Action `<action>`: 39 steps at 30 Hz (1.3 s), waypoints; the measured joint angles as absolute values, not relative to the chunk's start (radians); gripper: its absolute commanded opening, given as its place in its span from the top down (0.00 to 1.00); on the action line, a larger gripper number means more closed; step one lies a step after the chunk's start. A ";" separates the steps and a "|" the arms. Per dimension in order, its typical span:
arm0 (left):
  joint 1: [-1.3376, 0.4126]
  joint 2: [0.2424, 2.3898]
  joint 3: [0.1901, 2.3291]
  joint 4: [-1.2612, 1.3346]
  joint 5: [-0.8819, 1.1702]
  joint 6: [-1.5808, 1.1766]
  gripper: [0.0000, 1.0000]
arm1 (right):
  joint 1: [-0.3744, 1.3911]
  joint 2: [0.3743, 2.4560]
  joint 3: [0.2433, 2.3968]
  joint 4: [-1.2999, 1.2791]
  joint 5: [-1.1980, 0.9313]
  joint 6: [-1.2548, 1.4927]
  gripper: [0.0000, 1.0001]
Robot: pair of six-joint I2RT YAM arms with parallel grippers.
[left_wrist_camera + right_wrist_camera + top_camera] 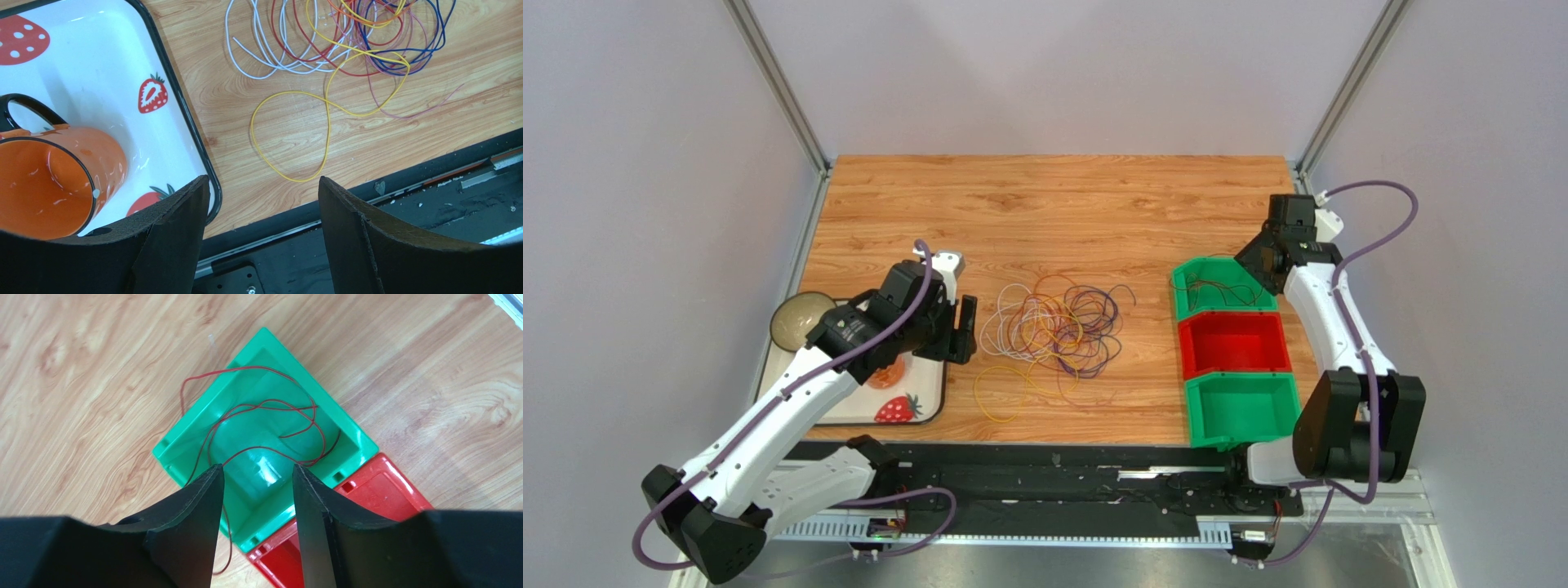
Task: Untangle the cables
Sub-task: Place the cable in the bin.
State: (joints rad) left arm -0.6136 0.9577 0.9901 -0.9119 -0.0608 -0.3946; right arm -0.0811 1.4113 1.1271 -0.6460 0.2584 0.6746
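The cables [1059, 328] lie as a tangle of thin purple, orange, yellow, white and red loops on the wooden table's middle. One yellow loop [294, 136] trails loose from the pile [344, 37] toward the near edge. A dark red cable [261, 432] lies coiled in the far green bin [202, 425], one end hanging over its rim. My right gripper [258, 474] hovers above that bin, open, nothing between its fingers. My left gripper [263, 187] is open and empty over the table's near edge, left of the pile.
A red bin [1234, 344] and a second green bin [1242, 408] sit in a row nearer than the far green bin [1220, 284]. A white strawberry tray [92, 73] at left holds an orange mug [52, 177]. A dark bowl [800, 319] rests beside it.
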 measured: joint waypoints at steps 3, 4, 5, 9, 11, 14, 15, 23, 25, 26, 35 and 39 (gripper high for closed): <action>-0.614 0.958 0.990 -0.912 -0.061 -0.395 0.26 | -0.046 1.393 1.148 -0.652 0.221 0.644 0.50; -0.614 0.958 0.990 -0.912 -0.061 -0.395 0.26 | -0.027 1.397 1.164 -0.657 0.206 0.633 0.50; -0.614 0.958 0.990 -0.912 -0.061 -0.395 0.26 | -0.005 1.407 1.192 -0.670 0.194 0.622 0.50; -0.614 0.957 0.990 -0.912 -0.061 -0.395 0.26 | 0.085 1.478 1.303 -0.682 0.151 0.578 0.48; -0.614 0.957 0.990 -0.912 -0.061 -0.395 0.26 | 0.117 1.514 1.328 -0.685 0.134 0.556 0.48; -0.614 0.956 0.990 -0.912 -0.061 -0.395 0.26 | 0.135 1.590 1.362 -0.707 0.104 0.521 0.49; -0.614 0.956 0.990 -0.912 -0.061 -0.395 0.26 | 0.135 1.612 1.368 -0.713 0.101 0.511 0.49; -0.614 0.956 0.990 -0.912 -0.061 -0.395 0.26 | 0.134 1.728 1.376 -0.776 0.096 0.439 0.89; -0.614 0.956 0.990 -0.912 -0.061 -0.395 0.26 | 0.133 1.734 1.376 -0.780 0.095 0.429 1.00; -0.614 0.956 0.990 -0.912 -0.061 -0.395 0.26 | 0.133 1.736 1.376 -0.783 0.096 0.427 1.00; -0.614 0.957 0.990 -0.912 -0.061 -0.395 0.26 | 0.131 1.715 1.370 -0.788 0.133 0.426 1.00; -0.614 0.958 0.990 -0.911 -0.061 -0.395 0.26 | 0.122 1.646 1.351 -0.788 0.215 0.446 1.00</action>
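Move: The red cable's left-hand loops, the part the right fingers shut on next, lie about 10 cm to the right hand's left, 3 cm ahead and 5 cm below, at the left end of the far green bin. That bin's middle is some 4 cm left, 1 cm ahead and 8 cm below; the red bin sits about 10 cm back, 4 cm left. From the left hand the loops are roughly 44 cm right, 19 cm ahead, 9 cm below. The red cable at the far green bin's left end is what the right hand goes for: empty and half open, it swings left about 10 cm in a low arc over the bin, rising first, then sinking some 8 cm while turning about 30 degrees counter-clockwise and tipping steeper. Its fingers shut and pinch a strand, then lift it a couple of centimetres, easing back to the right. ##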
